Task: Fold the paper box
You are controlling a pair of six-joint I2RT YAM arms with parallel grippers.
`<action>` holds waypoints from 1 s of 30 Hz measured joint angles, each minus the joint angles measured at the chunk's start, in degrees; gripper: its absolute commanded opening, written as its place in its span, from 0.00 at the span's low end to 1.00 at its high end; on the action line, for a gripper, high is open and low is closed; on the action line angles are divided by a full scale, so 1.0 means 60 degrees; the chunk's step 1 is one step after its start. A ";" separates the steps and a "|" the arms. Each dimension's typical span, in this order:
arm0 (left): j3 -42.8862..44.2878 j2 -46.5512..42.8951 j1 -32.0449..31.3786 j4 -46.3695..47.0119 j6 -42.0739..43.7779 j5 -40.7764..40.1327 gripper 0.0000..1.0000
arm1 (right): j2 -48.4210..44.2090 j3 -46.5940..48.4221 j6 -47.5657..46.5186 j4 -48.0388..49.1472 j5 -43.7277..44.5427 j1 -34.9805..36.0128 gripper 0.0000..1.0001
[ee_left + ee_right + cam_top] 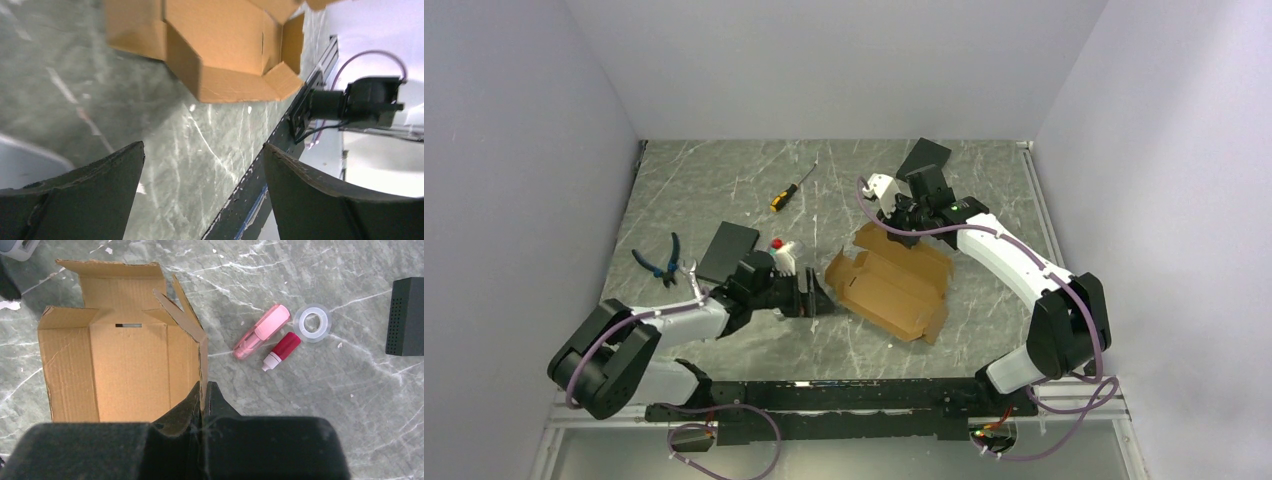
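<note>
The paper box [889, 285] is a tan cardboard sheet, partly folded up, lying open in the middle of the table. My right gripper [894, 232] is at its far edge. In the right wrist view its fingers [202, 387] are shut on the thin upright side wall of the box [125, 365]. My left gripper [819, 295] lies low on the table just left of the box, apart from it. In the left wrist view its fingers [204, 150] stand wide open with only table between them, and the box [225, 45] is ahead.
A yellow-handled screwdriver [792, 188] lies at the back and blue pliers [659, 262] at the left beside a black slab [728, 251]. Another black slab [924, 157] sits behind the right arm. A pink tube [262, 331], a red-capped bottle [281, 351] and a tape roll [312, 323] lie beside the box.
</note>
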 measured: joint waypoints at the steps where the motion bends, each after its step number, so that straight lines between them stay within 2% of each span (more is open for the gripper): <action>1: 0.0004 -0.0036 -0.0364 -0.0044 -0.0011 -0.0280 0.85 | 0.0000 -0.0004 0.0000 0.0004 0.0000 0.0000 0.00; 5: 0.0120 0.0011 -0.1413 -0.0291 -0.0091 -0.1439 0.73 | 0.0000 -0.0004 0.0029 0.0004 0.0000 0.0000 0.00; 7: 0.0229 0.0175 -0.1585 -0.0397 -0.0222 -0.1963 0.68 | 0.0000 -0.0004 0.0044 0.0004 -0.0004 0.0000 0.00; 10: 0.0364 0.0499 -0.1730 -0.0430 -0.0397 -0.2503 0.54 | 0.0000 -0.0004 0.0066 0.0004 -0.0036 0.0000 0.00; 13: 0.0444 0.0900 -0.1858 -0.0430 -0.0576 -0.2860 0.47 | 0.0000 -0.0004 0.0066 0.0004 -0.0055 0.0000 0.00; 18: 0.0976 0.1690 -0.2036 -0.0321 -0.0732 -0.3064 0.41 | 0.0000 -0.0015 0.0066 0.0007 -0.0076 0.0000 0.00; 30: 0.1184 0.2291 -0.2076 0.0586 -0.1905 -0.3734 0.42 | -0.0127 -0.0149 0.0175 0.0007 -0.0448 0.0000 0.00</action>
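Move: From the left gripper, the near-left corner of the tray's near side wall is about 5 cm to the right, 1 cm ahead and 4 cm below. The left end flap is some 4 cm right and 5 cm ahead, the tray's middle about 13 cm right and 1 cm ahead, and the silver tin roughly 8 cm left and 1 cm ahead. From the right hand, which pinches the box's far panel, that corner is about 12 cm left, 11 cm back and 11 cm below. Bring the left gripper down about 4 cm beside the box, easing slightly back and right first, while the fingers close from nearly wide open to under half. Then slide it low, forward and to the right some 3 cm, turning it about 10 degrees counter-clockwise, so a finger meets the near side wall's left corner from outside. Keep the right hand's pinch on the far panel almost still. ##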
